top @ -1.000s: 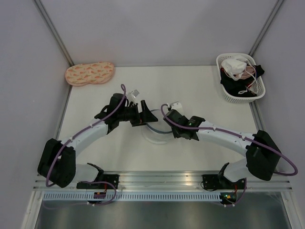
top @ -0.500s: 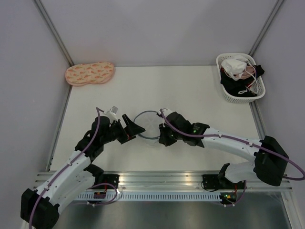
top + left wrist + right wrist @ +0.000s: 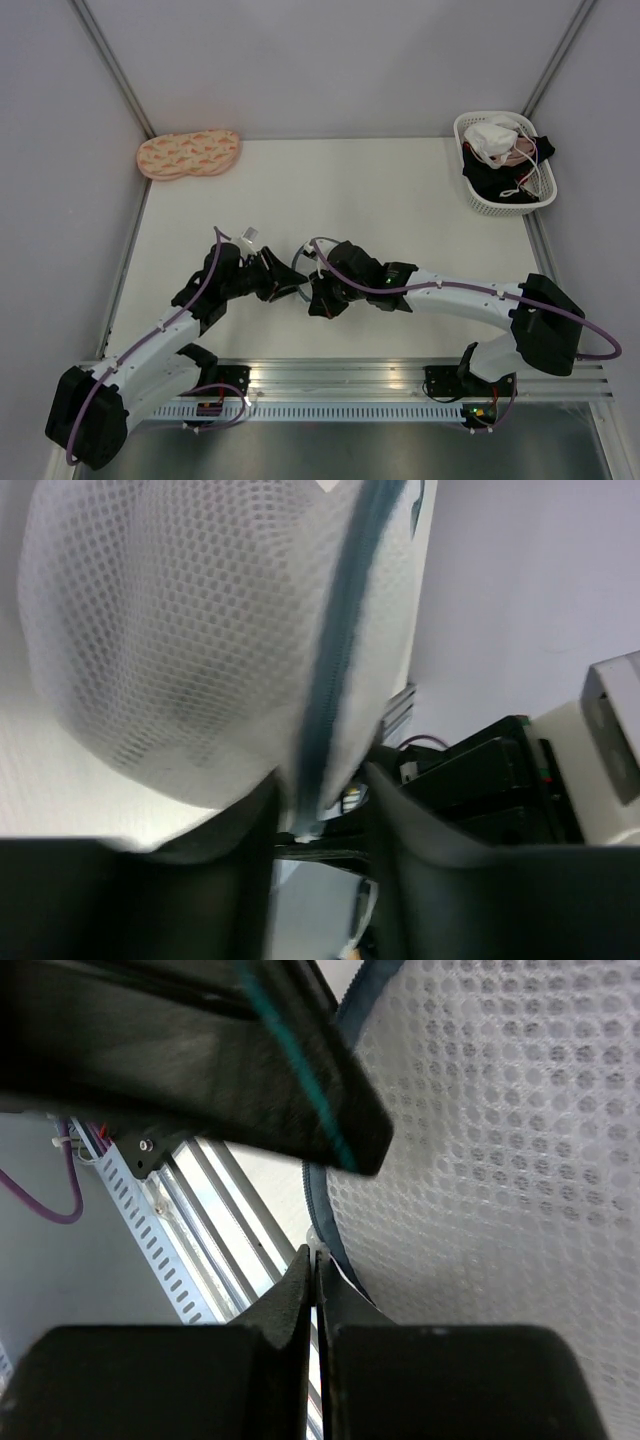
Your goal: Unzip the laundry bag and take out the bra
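Note:
The laundry bag (image 3: pixel 200 630), a white mesh pouch, stands on edge between my two grippers, and only a sliver of it (image 3: pixel 300 268) shows from above. Its blue-grey zip rim (image 3: pixel 340 650) runs down between the fingers of my left gripper (image 3: pixel 320 800), which is still open with a gap beside the rim. My right gripper (image 3: pixel 316 1255) is shut on a small white zip pull at the bag's rim (image 3: pixel 322 1195), and from above it sits at the bag's near side (image 3: pixel 318 300). The bra does not show; the mesh hides what is inside.
A white lattice basket (image 3: pixel 505 165) with garments stands at the back right. A peach patterned pad (image 3: pixel 188 154) lies at the back left. The aluminium rail (image 3: pixel 340 375) runs along the near edge, just below both grippers.
Both grippers and the bag have shifted left and toward the near edge. The left gripper's fingers have narrowed around the bag's rim. The right gripper has stayed shut.

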Motion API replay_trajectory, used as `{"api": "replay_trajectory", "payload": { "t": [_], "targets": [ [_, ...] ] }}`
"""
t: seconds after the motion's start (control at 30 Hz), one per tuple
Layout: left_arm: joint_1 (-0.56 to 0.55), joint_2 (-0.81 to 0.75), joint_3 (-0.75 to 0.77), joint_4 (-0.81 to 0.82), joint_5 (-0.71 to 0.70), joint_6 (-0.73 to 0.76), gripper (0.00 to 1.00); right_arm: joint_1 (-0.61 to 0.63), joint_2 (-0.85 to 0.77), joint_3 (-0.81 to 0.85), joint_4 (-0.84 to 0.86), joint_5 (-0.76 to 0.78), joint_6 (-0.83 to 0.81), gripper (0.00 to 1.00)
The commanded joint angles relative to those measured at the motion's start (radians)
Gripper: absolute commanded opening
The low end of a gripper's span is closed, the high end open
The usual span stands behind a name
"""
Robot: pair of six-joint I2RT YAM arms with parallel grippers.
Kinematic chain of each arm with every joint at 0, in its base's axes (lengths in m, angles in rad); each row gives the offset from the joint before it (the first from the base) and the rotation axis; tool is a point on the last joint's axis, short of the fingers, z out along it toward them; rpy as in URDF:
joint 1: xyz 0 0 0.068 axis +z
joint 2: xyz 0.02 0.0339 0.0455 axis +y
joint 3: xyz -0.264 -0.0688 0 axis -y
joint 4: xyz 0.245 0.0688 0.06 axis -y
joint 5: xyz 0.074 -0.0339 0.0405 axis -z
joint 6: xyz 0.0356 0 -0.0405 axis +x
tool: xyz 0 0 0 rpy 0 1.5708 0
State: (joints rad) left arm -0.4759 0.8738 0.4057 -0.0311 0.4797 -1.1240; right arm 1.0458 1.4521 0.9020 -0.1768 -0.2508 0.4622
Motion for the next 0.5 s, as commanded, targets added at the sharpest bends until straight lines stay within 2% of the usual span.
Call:
{"api": "replay_trajectory", "payload": {
  "t": [0.0,0.07,0.1,0.37,0.47],
  "targets": [
    [-0.009,0.039,-0.011,0.134,0.005,-0.030,0.33,0.010,-0.002,0.046,0.040,-0.018,-0.023,0.00],
    [-0.013,0.062,-0.010,0.146,0.007,-0.023,0.15,0.010,-0.006,0.046,0.030,-0.010,-0.025,0.00],
    [-0.016,0.085,-0.005,0.148,0.010,-0.019,0.02,0.010,-0.009,0.046,0.028,-0.007,-0.026,0.01],
    [-0.017,0.080,-0.010,0.116,-0.042,0.018,0.02,0.010,-0.022,0.052,-0.033,-0.002,-0.051,0.01],
    [-0.012,0.074,0.021,0.079,-0.091,0.041,0.02,0.014,-0.012,0.070,-0.113,-0.010,-0.079,0.00]
  ]
}}
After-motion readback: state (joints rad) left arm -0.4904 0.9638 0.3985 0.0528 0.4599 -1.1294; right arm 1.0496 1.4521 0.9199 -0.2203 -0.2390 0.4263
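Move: The blue zip edge of the laundry bag already runs between the left gripper's half-closed fingers, about 1 cm ahead, 1 cm to the right and 1 cm below. The zip's end, still held by the right gripper, lies some 3 cm back, 3 cm to the right and 3 cm below; the mesh body spreads about 6 cm ahead, 5 cm right and 5 cm down. From the right hand, the spot to pinch is roughly 4 cm ahead, 2 cm left and 2 cm up. Bring the left gripper about 1 cm down and 1 cm forward onto the blue zip edge, easing slightly right towards the right gripper. Shut the fingers fully as you go, so they pinch the band just beyond the right fingertips, then stay there without turning the wrist. Keep the right gripper shut on the zip's end, practically still. ##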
